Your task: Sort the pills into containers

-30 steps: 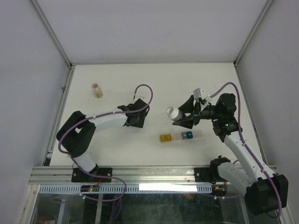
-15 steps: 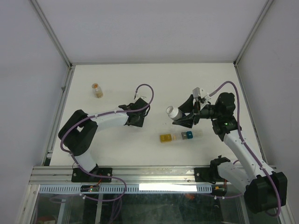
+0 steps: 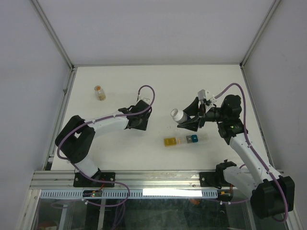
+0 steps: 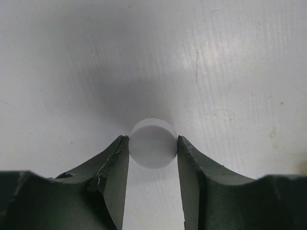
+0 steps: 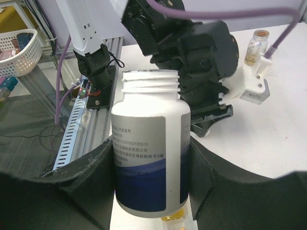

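Note:
My left gripper (image 4: 153, 140) is shut on a white round disc (image 4: 152, 149) that looks like a bottle cap; both fingers touch its sides just above the table. In the top view this gripper (image 3: 136, 125) sits left of centre. My right gripper (image 3: 186, 121) is shut on an open white bottle (image 5: 151, 120) with a blue-banded label. It holds the bottle tilted over the containers (image 3: 184, 140), a short strip with a yellow cell at the left and a teal one at the right. The strip's yellow end (image 5: 175, 219) peeks out under the bottle. A few pills show in the clear cell beside the yellow one.
A small vial (image 3: 100, 92) with orange contents stands at the table's far left, and the right wrist view shows it (image 5: 254, 47) beyond the left arm. Metal frame rails run along the table's left, right and near edges.
The left jaws have closed onto the white disc, and that gripper has shifted slightly away from the near edge. The right arm and the bottle have not moved.

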Controlling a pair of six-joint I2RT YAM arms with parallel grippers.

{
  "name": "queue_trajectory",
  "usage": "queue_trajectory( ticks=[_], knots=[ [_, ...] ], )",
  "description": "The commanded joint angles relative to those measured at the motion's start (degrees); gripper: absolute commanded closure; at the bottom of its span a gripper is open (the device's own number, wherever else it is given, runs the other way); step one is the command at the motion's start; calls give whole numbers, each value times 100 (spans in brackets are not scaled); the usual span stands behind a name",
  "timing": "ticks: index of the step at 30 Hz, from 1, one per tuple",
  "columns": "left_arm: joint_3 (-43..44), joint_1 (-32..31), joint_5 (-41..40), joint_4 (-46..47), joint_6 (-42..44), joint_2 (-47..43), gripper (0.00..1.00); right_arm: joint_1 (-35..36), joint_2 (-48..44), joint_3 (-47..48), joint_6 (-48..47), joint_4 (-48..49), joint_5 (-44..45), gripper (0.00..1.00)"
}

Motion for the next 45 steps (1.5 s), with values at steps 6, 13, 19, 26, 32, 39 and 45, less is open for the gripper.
queue_trajectory(
  ticks=[6,13,19,26,32,39,45],
  knots=[
    [-542,29,1229,1112,-77,-1640,75,-141,67,130,0,106,-119,100],
    [-1184,27,2495,2481,-380,-2679,76,-273,141,118,0,115,-185,100],
    [-1760,28,3820,3807,-972,-2982,76,-396,146,109,-17,117,-312,100],
    [-2163,33,4725,5477,-1594,-3058,76,-496,155,92,-52,115,-390,100],
    [-2200,29,4957,5974,-1788,-3112,76,-567,155,91,-70,115,-457,100],
    [-2219,29,4991,6082,-1821,-3319,76,-578,180,96,-103,111,-493,100],
    [-2210,33,4993,6100,-1850,-3412,76,-585,181,89,-132,81,-497,100]
  ],
)
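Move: The left hand already pinches the white cap just above the table. The open white bottle, its mouth facing left, lies about 18 cm to the right, 8 cm back and 24 cm higher. The pill box's yellow lid is some 16 cm right and 8 cm back at table height, its teal lid 27 cm right and 6 cm back. From the right hand, which grips the bottle, the cap is about 20 cm left, 8 cm ahead and 25 cm lower. Left hand carries the pinched cap up about 23 cm, right and back, fingers swinging rightward towards the bottle's mouth. ##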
